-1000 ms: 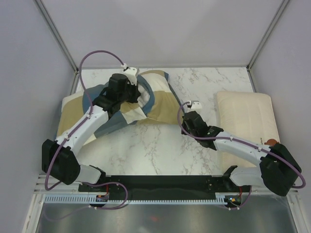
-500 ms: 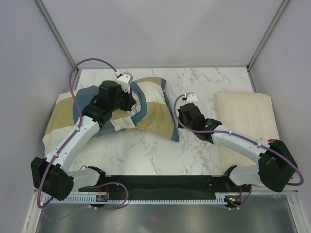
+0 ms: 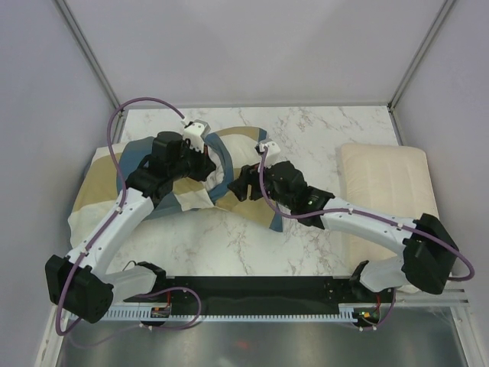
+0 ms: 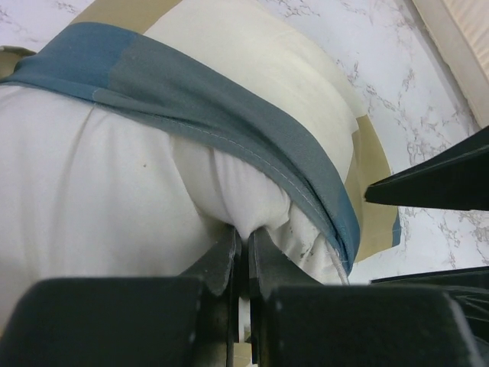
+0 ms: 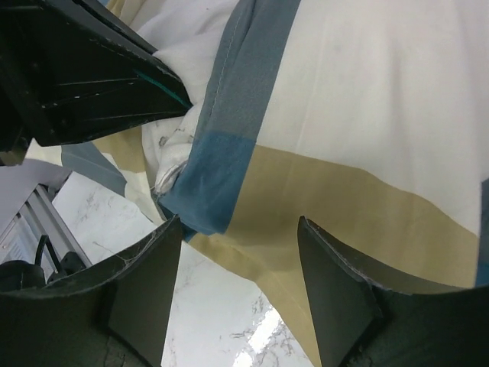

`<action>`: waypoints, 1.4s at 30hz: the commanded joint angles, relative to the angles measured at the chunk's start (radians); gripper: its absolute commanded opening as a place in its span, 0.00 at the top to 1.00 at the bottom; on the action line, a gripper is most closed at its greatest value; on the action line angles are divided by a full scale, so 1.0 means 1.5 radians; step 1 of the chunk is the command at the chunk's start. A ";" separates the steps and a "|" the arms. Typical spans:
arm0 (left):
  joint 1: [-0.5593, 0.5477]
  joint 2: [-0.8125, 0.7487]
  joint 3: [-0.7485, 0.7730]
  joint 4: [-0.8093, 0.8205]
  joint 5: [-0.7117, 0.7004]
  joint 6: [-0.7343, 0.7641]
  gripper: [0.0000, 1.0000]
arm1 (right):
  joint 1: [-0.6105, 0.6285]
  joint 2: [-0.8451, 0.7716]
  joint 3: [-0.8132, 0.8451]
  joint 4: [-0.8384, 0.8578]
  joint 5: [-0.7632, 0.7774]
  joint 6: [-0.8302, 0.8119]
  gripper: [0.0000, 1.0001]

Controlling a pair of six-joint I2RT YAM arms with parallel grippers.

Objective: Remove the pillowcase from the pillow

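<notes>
The pillowcase [image 3: 95, 195], in steel blue, tan and cream blocks, lies bunched across the left half of the table. Its blue hem [image 4: 229, 115] crosses the bulging white pillow [image 4: 92, 199]. My left gripper [image 4: 246, 233] is shut on a pinched fold of the pillow's white fabric just below that hem; from above it sits at the middle of the bundle [image 3: 200, 162]. My right gripper [image 5: 238, 222] is open, with the pillowcase's tan block [image 5: 306, 183] and a blue corner [image 5: 206, 180] just beyond its fingertips. From above it sits at the bundle's right side [image 3: 240, 183].
A flatter cream pillow [image 3: 390, 191] lies along the table's right edge. Bare marble table [image 3: 328, 134] shows behind and between the arms. Grey walls and corner posts close in the sides. The right gripper's dark fingers [image 4: 443, 180] reach into the left wrist view.
My right gripper has opened and moved left, up to the pillowcase's right side. The left gripper stayed shut on the pillow and dragged the bundle a little toward me.
</notes>
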 commanded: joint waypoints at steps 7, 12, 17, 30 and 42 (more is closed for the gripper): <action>-0.005 -0.035 0.007 0.064 0.059 0.016 0.98 | 0.015 0.067 0.019 0.156 0.048 0.035 0.29; -0.005 -0.036 0.005 0.067 0.070 0.015 0.98 | 0.016 0.112 0.039 0.150 0.059 0.025 0.49; -0.005 -0.033 0.004 0.069 0.077 0.017 0.98 | 0.016 0.150 0.049 0.127 0.085 0.026 1.00; 0.007 -0.043 0.014 0.033 -0.046 0.035 0.98 | -0.104 0.024 -0.077 -0.003 0.205 0.063 1.00; 0.015 -0.062 0.005 0.027 -0.079 0.042 0.98 | -0.196 0.009 -0.121 -0.031 0.191 0.027 1.00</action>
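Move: The pillowcase's blue-grey hem corner lies about 3 cm ahead of the open right hand, 3 cm to its left and 4 cm below; from the left hand it is some 8 cm right, 2 cm back and 2 cm lower. The white pillow end, already in the left fingers, is roughly 10 cm left and 3 cm ahead of the right hand. The white part of the case lies some 12 cm straight ahead of the right hand, about 8 cm lower. Forward, left and down, about 3 cm each way, the right hand eases its open fingers onto the blue-grey hem beside the left gripper and shuts them on the hem where it meets the tan cloth. Then it pulls to the right, some 7 cm, away from the left hand, turning slightly clockwise. The left hand keeps its pinch on the white pillow end and gets drawn about 1.5 cm right with the pull. ##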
